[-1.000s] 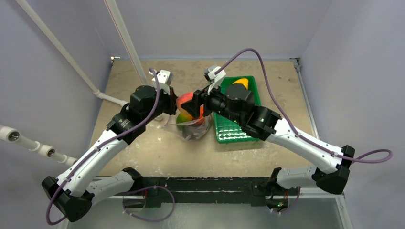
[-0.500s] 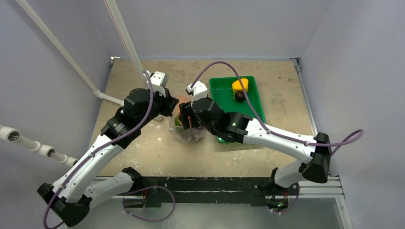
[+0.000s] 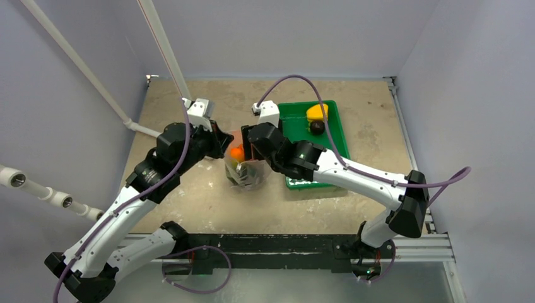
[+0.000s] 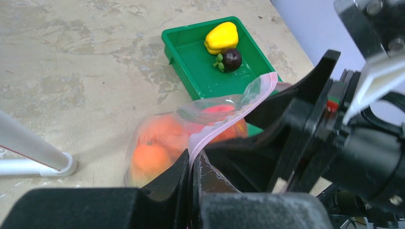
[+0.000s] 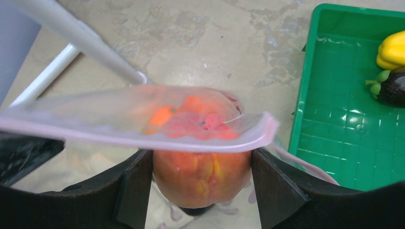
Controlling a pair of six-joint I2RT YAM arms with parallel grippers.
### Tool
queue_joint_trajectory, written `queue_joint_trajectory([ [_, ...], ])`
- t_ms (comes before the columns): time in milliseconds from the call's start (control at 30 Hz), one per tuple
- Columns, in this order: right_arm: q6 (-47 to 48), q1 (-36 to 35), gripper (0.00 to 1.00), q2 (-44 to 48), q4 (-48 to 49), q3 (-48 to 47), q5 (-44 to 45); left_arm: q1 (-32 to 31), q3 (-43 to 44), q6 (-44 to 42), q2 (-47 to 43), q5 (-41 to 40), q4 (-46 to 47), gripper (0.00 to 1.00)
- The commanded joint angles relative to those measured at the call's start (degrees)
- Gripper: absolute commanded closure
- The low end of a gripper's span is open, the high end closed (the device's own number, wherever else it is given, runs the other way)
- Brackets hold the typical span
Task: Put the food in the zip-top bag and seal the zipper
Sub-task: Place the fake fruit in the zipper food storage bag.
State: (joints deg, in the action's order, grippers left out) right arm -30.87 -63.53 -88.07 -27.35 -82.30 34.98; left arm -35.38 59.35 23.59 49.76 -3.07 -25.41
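Observation:
The clear zip-top bag (image 3: 247, 175) stands on the table between the arms, with orange and red food (image 4: 155, 145) inside it. My left gripper (image 4: 193, 160) is shut on the pinkish zipper (image 4: 224, 124) and holds that edge up. My right gripper (image 5: 201, 156) is at the bag's mouth, its fingers (image 5: 136, 183) opening around a red-orange peach-like fruit (image 5: 203, 174) just under the zipper strip (image 5: 143, 139). From above, the left gripper (image 3: 222, 144) and right gripper (image 3: 243, 154) meet over the bag. The peach-like fruit is mostly hidden there.
The green tray (image 3: 328, 148) lies right of the bag, holding a yellow pepper (image 3: 317, 112) and a dark purple fruit (image 3: 317, 127). A white pipe (image 3: 161, 50) slants down to the table behind the left gripper. Walls close in the table at the back and both sides.
My right arm has moved down, carrying the red-orange fruit from above the bag into its mouth. The left gripper has shifted slightly left, still holding the zipper edge.

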Motion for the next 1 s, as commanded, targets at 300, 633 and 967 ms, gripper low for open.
queue_joint_trajectory([
  [300,2.48,3.23,0.09,0.88,4.11,-5.01,-3.42,0.08,-3.41,4.05,-0.6,1.57,8.42,1.0],
  [633,3.63,4.23,0.05,7.11,5.77,-5.9,-4.48,0.06,-4.28,2.58,0.95,3.93,10.79,1.0],
  [967,3.8,12.88,0.07,10.67,7.04,-5.33,-2.11,0.06,-7.17,1.4,0.16,4.36,10.92,1.0],
])
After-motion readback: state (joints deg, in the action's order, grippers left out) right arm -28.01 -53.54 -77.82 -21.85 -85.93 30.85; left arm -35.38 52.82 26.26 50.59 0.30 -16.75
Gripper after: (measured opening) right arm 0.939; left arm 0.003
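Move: The right hand, still holding the peach in the bag's mouth, has the bag's filled belly some 10 cm below it and about 2 cm ahead. From this hand the green basket's middle is roughly 25 cm to the right, 8 cm farther out and 17 cm down, with the dark eggplant in it about 14 cm ahead and 25 cm right. From the left hand, shut on the bag's rim, the belly lies about 14 cm below, 3 cm ahead and 4 cm right. The right hand first eases about 2 cm forward and a little up, then nearly stops over the bag while its fingers spread from their hold on the peach to wide open and let go of it; after that it lifts out of the bag's mouth, ending about 12 cm higher, 6 cm to the right and 4 cm forward, rolled left side up and its fingertips tilted up some 10 degrees. The left hand stays shut on the rim, drifting about 2 cm right and sinking about 2 cm towards the end. ##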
